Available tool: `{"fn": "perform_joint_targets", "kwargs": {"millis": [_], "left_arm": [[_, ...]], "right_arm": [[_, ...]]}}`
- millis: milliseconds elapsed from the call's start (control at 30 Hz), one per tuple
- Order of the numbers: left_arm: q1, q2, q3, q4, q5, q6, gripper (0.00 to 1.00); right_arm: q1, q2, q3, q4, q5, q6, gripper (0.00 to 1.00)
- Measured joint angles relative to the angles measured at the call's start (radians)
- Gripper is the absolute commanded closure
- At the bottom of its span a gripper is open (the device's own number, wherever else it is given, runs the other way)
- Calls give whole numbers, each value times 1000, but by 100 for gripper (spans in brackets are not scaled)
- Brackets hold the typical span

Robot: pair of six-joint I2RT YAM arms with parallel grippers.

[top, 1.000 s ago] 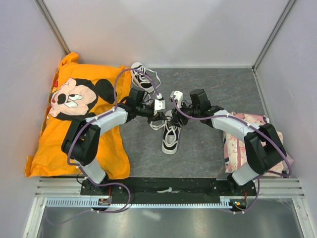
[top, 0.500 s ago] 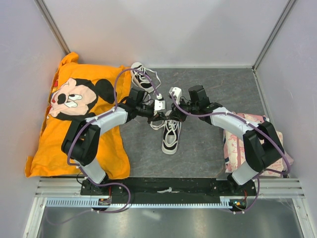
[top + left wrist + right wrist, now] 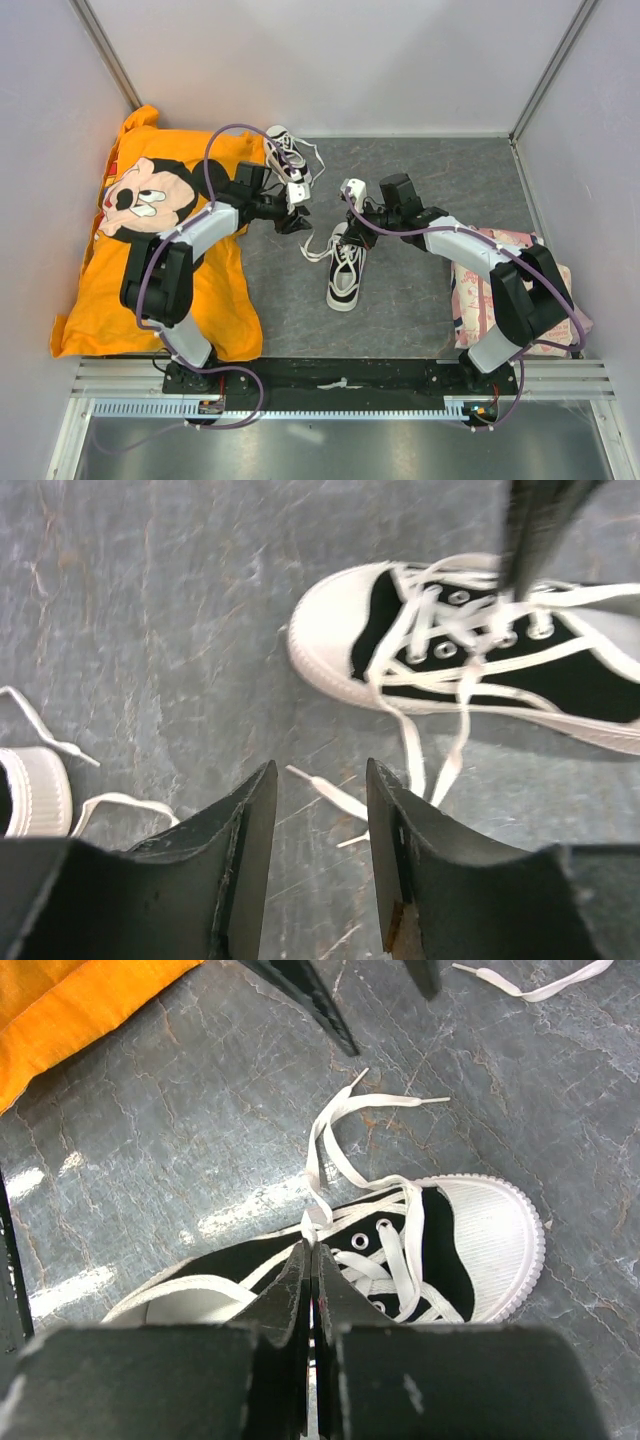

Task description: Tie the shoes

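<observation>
One black shoe (image 3: 343, 280) with a white toe cap lies mid-table, toe towards the far wall. My right gripper (image 3: 349, 238) hangs over its tongue. In the right wrist view that gripper (image 3: 311, 1250) is shut on a white lace where it leaves the top eyelets of the shoe (image 3: 440, 1250), and the loose lace ends (image 3: 345, 1130) trail across the mat. My left gripper (image 3: 297, 221) stands open to the shoe's left. Its wrist view shows the gripper (image 3: 320, 772) with nothing between the fingers, above a lace tip (image 3: 335, 796). The second shoe (image 3: 285, 156) lies at the back.
An orange Mickey Mouse cloth (image 3: 150, 235) covers the table's left side, under the left arm. A pink patterned cloth (image 3: 478, 295) lies at the right, beneath the right arm. Grey walls close in the mat on three sides.
My left gripper has opened, let go of the lace and drawn back to the left. My right gripper has shut on the lace above the middle shoe's tongue.
</observation>
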Motion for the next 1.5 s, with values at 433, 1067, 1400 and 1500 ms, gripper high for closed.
{"fn": "perform_joint_targets", "kwargs": {"millis": [433, 1067, 1400, 1500], "left_arm": [[-126, 244, 219, -217, -156, 14, 50], [-193, 319, 260, -367, -316, 91, 56], [-183, 319, 261, -366, -333, 102, 98], [-146, 315, 262, -372, -317, 101, 98]], "right_arm": [[2, 0, 0, -3, 0, 4, 100], [2, -24, -16, -2, 1, 8, 100], [2, -24, -18, 4, 1, 11, 100], [2, -25, -19, 5, 2, 11, 100]]}}
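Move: From the left hand, the toe-side loose lace lies about 10 cm below, some 2 cm back and 2 cm to the right. The other loose lace runs about 3 cm farther back than that one; the shoe's middle is roughly 10 cm back and 8 cm right of the left hand, 8 cm below, its toe cap 2 cm back and 8 cm right. From the right hand, already pinching lace over the shoe, the toe-side lace is about 6 cm left, 2 cm ahead and 10 cm lower. The left fingers close on the toe-side loose lace just off the shoe's left side, having come down open about 10 cm, drifting right and a little back, with the wrist tipping them some 25 degrees steeper; once shut, the hand starts drawing the lace left and slightly forward, barely 2 cm. The right hand keeps its pinch on the other lace above the shoe, almost still. ##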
